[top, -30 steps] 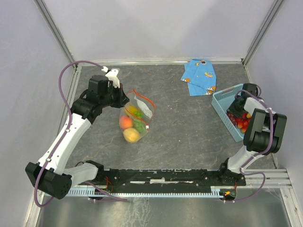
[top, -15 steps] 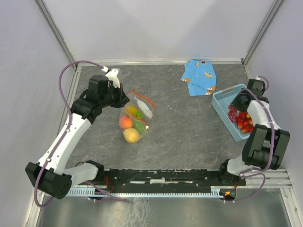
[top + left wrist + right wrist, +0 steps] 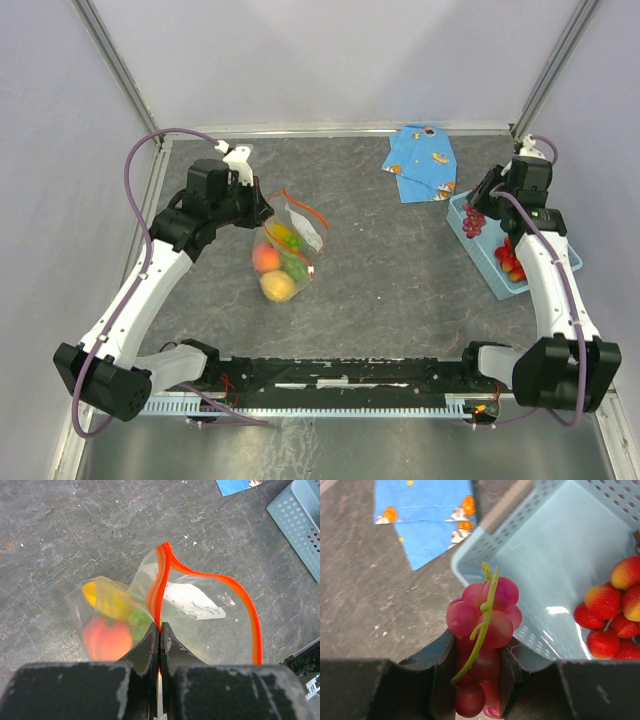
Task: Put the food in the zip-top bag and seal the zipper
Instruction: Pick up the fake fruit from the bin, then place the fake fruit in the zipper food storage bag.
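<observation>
The clear zip-top bag lies left of centre with its mouth gaping. My left gripper is shut on the orange-red zipper at one end of that mouth. Inside the bag show a peach, a lemon and green grapes. My right gripper is shut on a bunch of purple grapes and holds it in the air over the back-left corner of the light-blue basket. Several red strawberries lie in the basket.
A folded blue patterned cloth lies at the back, just left of the basket. Metal frame rails run along the table's back and side edges. The arm bases and a cable rail sit at the near edge.
My right gripper has risen out of the basket with the purple grapes and moved toward the back and left, to above the basket's corner. The left gripper and bag have not moved.
</observation>
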Tool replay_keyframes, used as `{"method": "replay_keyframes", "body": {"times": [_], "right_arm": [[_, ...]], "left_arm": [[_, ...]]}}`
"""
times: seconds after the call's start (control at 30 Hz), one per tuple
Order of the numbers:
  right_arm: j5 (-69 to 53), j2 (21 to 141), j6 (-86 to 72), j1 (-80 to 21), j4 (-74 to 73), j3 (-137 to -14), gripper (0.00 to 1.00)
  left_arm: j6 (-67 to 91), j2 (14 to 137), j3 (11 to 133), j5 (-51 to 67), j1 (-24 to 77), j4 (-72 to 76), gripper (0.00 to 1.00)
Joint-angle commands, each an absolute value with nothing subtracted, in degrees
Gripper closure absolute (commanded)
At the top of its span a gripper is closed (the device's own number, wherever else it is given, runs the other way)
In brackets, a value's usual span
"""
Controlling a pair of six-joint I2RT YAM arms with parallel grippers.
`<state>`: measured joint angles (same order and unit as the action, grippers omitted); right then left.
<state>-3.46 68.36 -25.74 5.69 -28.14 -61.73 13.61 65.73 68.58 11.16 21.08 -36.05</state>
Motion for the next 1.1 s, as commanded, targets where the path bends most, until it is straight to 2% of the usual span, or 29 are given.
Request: {"method": "replay_keyframes", "body": {"times": [0.0, 0.47, 0.77, 1.07], "right_arm": [[-2.85, 63.67, -29.02, 0.03, -26.18, -65.25, 0.70], [-1.24, 64.49, -37.92, -24.28, -12.50, -68.49, 0.70], [2.93, 72.06, -39.15, -39.32, -4.17, -73.88, 0.69], [4.56, 81.18, -40.77, -48.42, 3.41, -78.20, 0.68]], "left_arm": [[12.39, 64.34, 68.44, 12.72, 20.67, -32.50, 0.97], [12.39, 64.25, 68.38, 12.76, 20.05, -32.39, 0.97], [12.56, 64.25, 68.32, 13.31, 19.78, -32.28, 0.97], [12.73, 64.16, 68.29, 13.79, 19.62, -32.14, 0.97]]}}
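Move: The bag's open mouth, where the grapes held by the right hand are being taken, lies some 41 cm to that hand's left, about 4 cm back and 6 below. The fruit in the bag sits about 47 cm left, 8 back and 15 down; the emptied part of the bin is behind, its middle about 16 cm right, 1 back and 18 down. From the left hand the mouth's middle lies about 8 cm right, 1 back and 3 down. Leftward in one quick sweep of about 35 cm, rising some 12 cm, the right hand keeps its pinch on the grapes and carries them away from the bin to above the right rim of the bag's mouth. On the way its wrist swings counter-clockwise some 40 degrees and the fingers tip up towards level; the left hand keeps the zipper edge pinched. ##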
